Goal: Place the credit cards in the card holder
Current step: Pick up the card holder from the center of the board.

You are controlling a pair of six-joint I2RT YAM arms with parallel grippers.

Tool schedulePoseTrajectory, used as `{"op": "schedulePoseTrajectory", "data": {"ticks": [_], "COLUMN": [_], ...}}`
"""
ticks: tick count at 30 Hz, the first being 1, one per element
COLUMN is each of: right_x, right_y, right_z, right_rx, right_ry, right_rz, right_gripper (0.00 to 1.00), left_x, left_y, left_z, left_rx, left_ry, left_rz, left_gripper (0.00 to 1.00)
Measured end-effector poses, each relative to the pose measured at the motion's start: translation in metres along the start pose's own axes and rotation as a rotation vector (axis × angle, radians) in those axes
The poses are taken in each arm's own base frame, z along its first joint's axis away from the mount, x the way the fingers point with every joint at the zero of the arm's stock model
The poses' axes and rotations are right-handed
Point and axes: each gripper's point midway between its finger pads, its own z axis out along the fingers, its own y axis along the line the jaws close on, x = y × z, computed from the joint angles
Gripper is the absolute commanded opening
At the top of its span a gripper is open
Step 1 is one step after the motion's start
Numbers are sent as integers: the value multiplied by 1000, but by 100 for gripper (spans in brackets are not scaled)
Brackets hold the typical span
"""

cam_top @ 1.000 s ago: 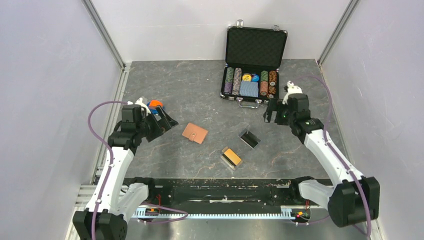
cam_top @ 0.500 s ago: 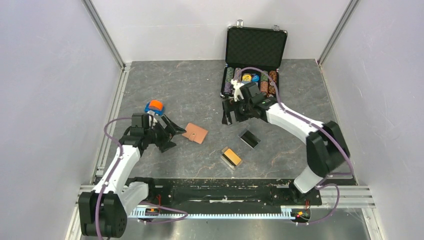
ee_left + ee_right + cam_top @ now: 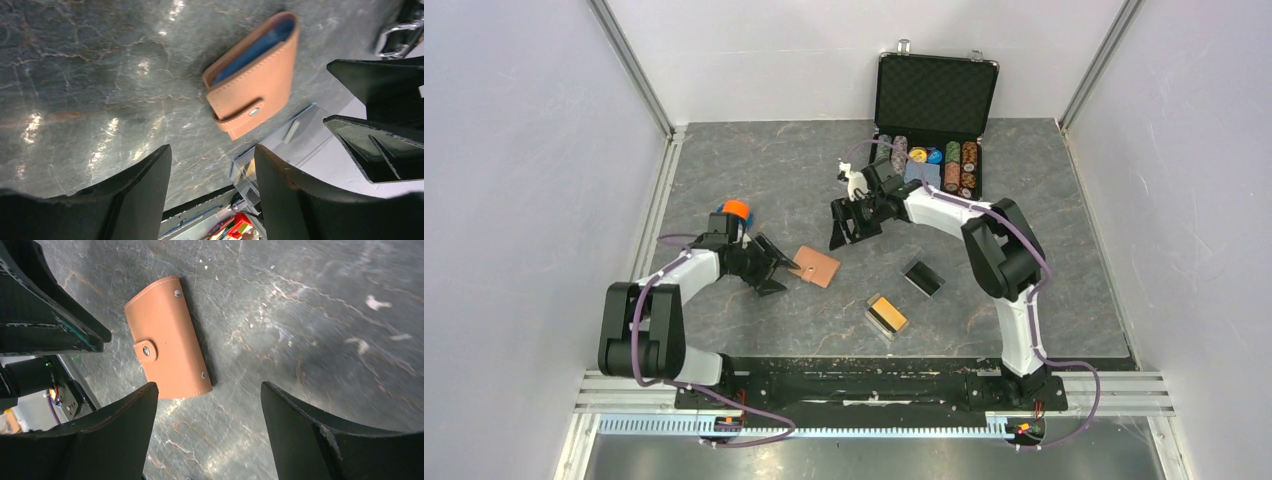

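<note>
The tan card holder (image 3: 814,266) lies closed and flat on the dark table, its snap tab fastened. My left gripper (image 3: 781,269) is just left of it, open and empty; in the left wrist view the card holder (image 3: 255,75) lies ahead of the left gripper (image 3: 212,152). My right gripper (image 3: 844,236) hangs above and behind the holder, open with nothing in it. The right wrist view has the card holder (image 3: 167,350) ahead of the right gripper (image 3: 210,387). Gold-orange credit cards (image 3: 887,314) and black credit cards (image 3: 922,277) sit in small clear boxes to the right.
An open black poker-chip case (image 3: 936,95) stands at the back, behind the right arm. An orange and blue object (image 3: 735,212) lies behind the left arm. A clear box (image 3: 272,155) shows near the left fingers. Grey walls close in three sides.
The right arm swung left from beside the poker case to above the card holder. The left gripper moved right and down toward the holder. Both sets of jaws narrowed a little.
</note>
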Motion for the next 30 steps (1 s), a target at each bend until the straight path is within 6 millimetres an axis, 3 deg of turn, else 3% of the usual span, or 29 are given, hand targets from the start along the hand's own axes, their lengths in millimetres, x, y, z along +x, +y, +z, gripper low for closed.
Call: {"op": "schedulePoseTrajectory", "data": {"ticks": [4,9,16,23,30], "right_x": [9,24,52,89,93], "right_y": [4,12,28,44,40], "right_z": [22,27,30,33,29], "right_rx": [-65,-127,-241,-274,-211], "right_ry": [50,93,112,113,77], "right_rz": [1,-1,32,127,186], "right_gripper": [70,61,48,2,0], "left_x": [3,0,5,7,11], "left_y": [10,11,2,-3,-6], "left_z": [10,19,36,43,41], "left_rx": [-34,-32,12,69,96], "left_ry": [31,22,61,76,77], "left_rz": [-18,-5,30,56,76], "left_gripper": [65,61,42,44,49]}}
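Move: Lying between the two open hands, the card holder is about 7 cm to the right hand's left, 5 cm back and 5 cm below; from the left hand it is some 6 cm to the right, 4 cm ahead and 4 cm lower. The black card lies about 19 cm to the right hand's right and 7 cm back. The yellow cards lie roughly 10 cm to its right and 16 cm back. Drawing back about 9.5 cm and sinking some 4.5 cm, the right hand dips slightly left, tips its fingers down about 15 degrees and shuts them on the right-hand end of the card holder. The left hand sinks 3 cm, then slides 3 cm right to the holder's flap side, its fingers closing partway around the near corner but staying apart. ##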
